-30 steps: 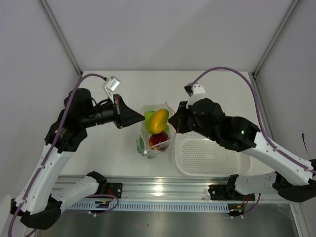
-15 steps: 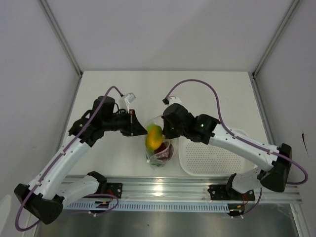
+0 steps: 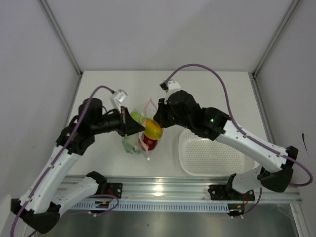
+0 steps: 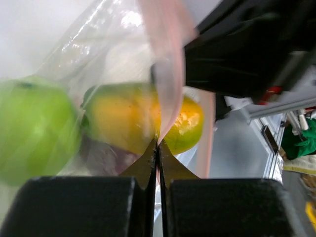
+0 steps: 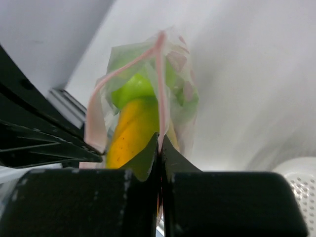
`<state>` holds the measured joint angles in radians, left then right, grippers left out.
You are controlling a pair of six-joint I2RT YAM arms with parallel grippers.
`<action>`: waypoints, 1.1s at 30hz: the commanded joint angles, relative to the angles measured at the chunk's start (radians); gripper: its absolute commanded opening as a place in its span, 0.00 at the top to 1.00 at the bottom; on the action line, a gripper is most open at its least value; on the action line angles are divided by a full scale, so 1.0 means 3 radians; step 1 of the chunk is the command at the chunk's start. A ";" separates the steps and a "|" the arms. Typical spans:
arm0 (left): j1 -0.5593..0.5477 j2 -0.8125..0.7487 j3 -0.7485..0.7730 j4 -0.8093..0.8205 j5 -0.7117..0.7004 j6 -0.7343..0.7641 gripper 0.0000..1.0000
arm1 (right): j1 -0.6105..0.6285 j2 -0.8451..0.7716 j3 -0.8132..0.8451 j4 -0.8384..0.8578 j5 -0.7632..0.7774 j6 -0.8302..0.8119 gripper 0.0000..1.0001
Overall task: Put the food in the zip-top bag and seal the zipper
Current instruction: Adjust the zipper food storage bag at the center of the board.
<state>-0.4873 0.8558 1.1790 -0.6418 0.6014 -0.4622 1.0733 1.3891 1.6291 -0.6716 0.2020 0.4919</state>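
Observation:
The clear zip-top bag (image 3: 143, 129) hangs between my two grippers above the table. Inside it show a yellow-orange fruit (image 3: 153, 129), a green apple (image 3: 137, 117) and a dark red apple (image 3: 149, 143). My left gripper (image 3: 134, 127) is shut on the bag's pink zipper strip (image 4: 167, 79) from the left. My right gripper (image 3: 159, 117) is shut on the zipper strip (image 5: 160, 89) from the right. The yellow-orange fruit (image 4: 143, 116) and green apple (image 4: 34, 133) fill the left wrist view. A pale green piece (image 3: 131, 144) sits at the bag's lower left. The cauliflower is not visible.
A white perforated basket (image 3: 210, 153) lies on the table at the right, under my right arm. The metal rail (image 3: 163, 190) runs along the table's near edge.
Both grippers have shifted with the bag. The bag has swung left and tilted, its bottom now pointing down toward the near edge, and the left arm has come down lower.

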 commanded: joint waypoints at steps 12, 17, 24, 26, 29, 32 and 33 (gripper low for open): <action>0.0090 0.0128 0.0901 -0.0765 -0.0517 0.0314 0.99 | -0.0162 0.0764 0.1017 -0.0210 -0.0325 -0.0366 1.00; 0.0090 0.0046 0.0276 -0.0555 -0.0430 0.0191 0.99 | -0.0259 0.0805 0.0849 -0.0113 -0.0499 -0.0336 1.00; 0.0106 -0.0152 0.0002 -0.0468 -0.0399 0.0109 0.99 | -0.0423 0.0994 0.1318 -0.0461 -0.0556 -0.0703 1.00; 0.0106 -0.0209 0.0043 -0.0494 -0.0460 0.0099 0.99 | -0.0448 0.0999 0.1492 -0.0461 -0.0607 -0.0801 1.00; 0.0106 -0.0286 -0.0109 -0.0423 -0.0557 0.0063 0.99 | -0.0540 0.1020 0.1427 -0.0344 -0.0893 -0.0750 1.00; 0.0121 -0.0235 -0.0314 -0.0422 -0.0670 0.0007 0.99 | -0.0612 0.1116 0.1304 -0.0277 -0.1097 -0.0719 1.00; 0.0126 -0.0215 -0.0274 -0.0483 -0.0665 -0.0019 0.99 | -0.0632 0.1218 0.1380 -0.0363 -0.1123 -0.0704 1.00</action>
<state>-0.4618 0.7628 1.1206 -0.7891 0.4351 -0.4309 0.9070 1.7306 1.9999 -0.8150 -0.0601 0.2935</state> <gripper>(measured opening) 0.005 0.002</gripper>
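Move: Both grippers already pinch the rim of the loaded zip-top bag, whose middle hangs about 9 cm below the left fingertips, 1 cm back; from the right ones it is 6 cm left, 4 cm back and 9 cm down. From the left hand, the mango lies 4 cm right and 5 cm down, level with it, and the green apple 5 cm ahead, 3 cm left, 8 cm down. The empty basket lies some 28 cm right, 14 cm back and 20 cm below the right hand. Keep both grippers shut on the bag's rim and shake it briskly, both together: drop about 9 cm, jerk back up to slightly above the start, dip again and begin to ease up. Meanwhile carry the right gripper some 6 cm forward and a little left, and let the left one drift about 3 cm left, turning both slightly counter-clockwise. ##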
